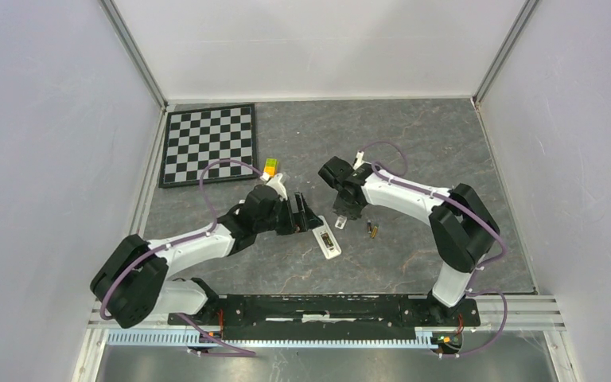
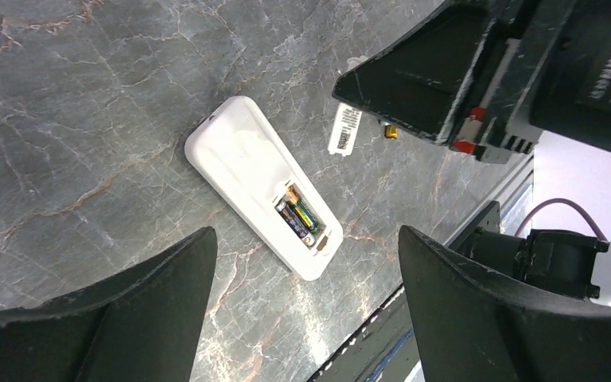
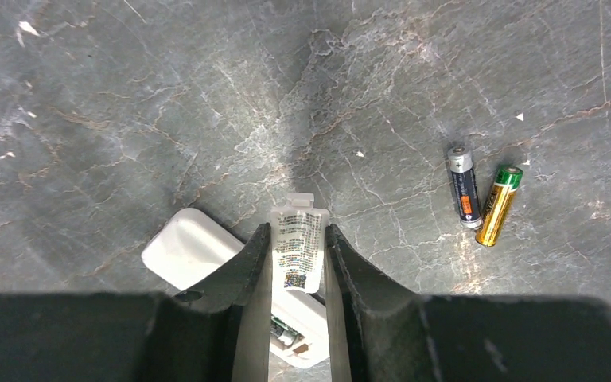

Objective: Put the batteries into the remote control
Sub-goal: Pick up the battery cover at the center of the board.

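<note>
The white remote control [image 1: 328, 239] [image 2: 262, 179] lies back-up on the table with its battery bay uncovered. Two batteries [image 2: 298, 216] sit side by side in the bay. My left gripper [image 2: 306, 232] hovers open over the remote, fingers wide on either side, touching nothing. My right gripper [image 3: 296, 231] is shut on the small white battery cover [image 3: 298, 243] [image 2: 345, 128], its printed label facing up, held just to the right of the remote. A dark loose battery [image 3: 463, 185] and a gold one [image 3: 499, 204] lie together on the table right of the right gripper [image 1: 342, 215].
A black-and-white chequered board [image 1: 209, 143] lies at the back left. A small yellow-green block [image 1: 270, 168] stands near its right corner, just behind the left arm. The black base rail [image 1: 326, 309] runs along the near edge.
</note>
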Robot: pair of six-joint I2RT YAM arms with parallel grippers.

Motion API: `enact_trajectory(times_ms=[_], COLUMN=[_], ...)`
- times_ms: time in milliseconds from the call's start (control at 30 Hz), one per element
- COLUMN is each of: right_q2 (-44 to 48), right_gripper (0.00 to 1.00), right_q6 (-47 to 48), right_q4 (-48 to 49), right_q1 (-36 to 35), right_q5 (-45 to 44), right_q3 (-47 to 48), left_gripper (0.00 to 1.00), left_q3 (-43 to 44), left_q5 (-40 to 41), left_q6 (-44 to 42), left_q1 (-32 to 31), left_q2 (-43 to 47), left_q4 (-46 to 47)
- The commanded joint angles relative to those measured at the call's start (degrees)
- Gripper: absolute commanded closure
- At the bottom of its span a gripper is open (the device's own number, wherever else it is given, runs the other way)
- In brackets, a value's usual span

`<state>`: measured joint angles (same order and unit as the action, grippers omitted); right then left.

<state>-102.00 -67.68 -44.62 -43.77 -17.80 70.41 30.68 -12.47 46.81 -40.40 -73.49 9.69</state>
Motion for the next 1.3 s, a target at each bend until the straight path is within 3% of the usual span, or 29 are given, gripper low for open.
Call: enact_trajectory(times_ms=[0,500,633,1033,1267], right_q2=[3.6,8.1,8.2,9.2,10.4], right_gripper=[0.84,0.89,0.89,0.90,0.89], right_q6=[-0.1,1.9,1.9,1.5,1.1], right_q4=[1.6,8.8,9.8,12.2,15.0], right_q1=[0.6,0.9,0.9,0.9,0.9], right_q5=[0.5,12.4,14.6,17.6,17.6], right_q3=[-1.1,-6.2,-6.7,-7.5,-9.7], left_gripper=[0.11,0.15,0.21,0.52,0.90], left_q3=[1.8,3.1,3.9,4.1,3.5], left_q5=[-1.4,-2.1,-2.9,-4.4,-6.6], left_q6=[0.9,6.1,7.4,9.6,11.4], left_q1=[-0.7,-2.2,-3.0,-3.8,-4.0], left_q2=[-1.6,-8.8,-11.0,-14.1,-14.6], left_q4=[4.3,10.3,11.8,14.6,16.7])
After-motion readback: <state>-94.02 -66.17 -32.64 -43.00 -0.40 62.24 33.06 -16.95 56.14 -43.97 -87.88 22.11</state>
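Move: About 9 cm to the left hand's right, 2 cm ahead and 4 cm below is the battery cover, already pinched upright between the right fingers. From the left hand the remote control lies 5 cm right, 2 cm back and 7 cm down. From the right hand, the open left fingers wait some 9 cm left, 2 cm back and 4 cm up; the remote is 4 cm left, 4 cm back and 3 cm down, the loose batteries about 10 cm right, 1 cm back, equally low. Bringing the cover to the left hand, the right hand keeps its pinch and goes left about 4 cm, back and a little up, its fingertips swinging some 20 degrees to the left. Meanwhile the left hand reaches right about 5 cm and sinks towards the cover, tipping slightly down, and from about midway closes its wide-open fingers nearly shut, one on each flat face. ##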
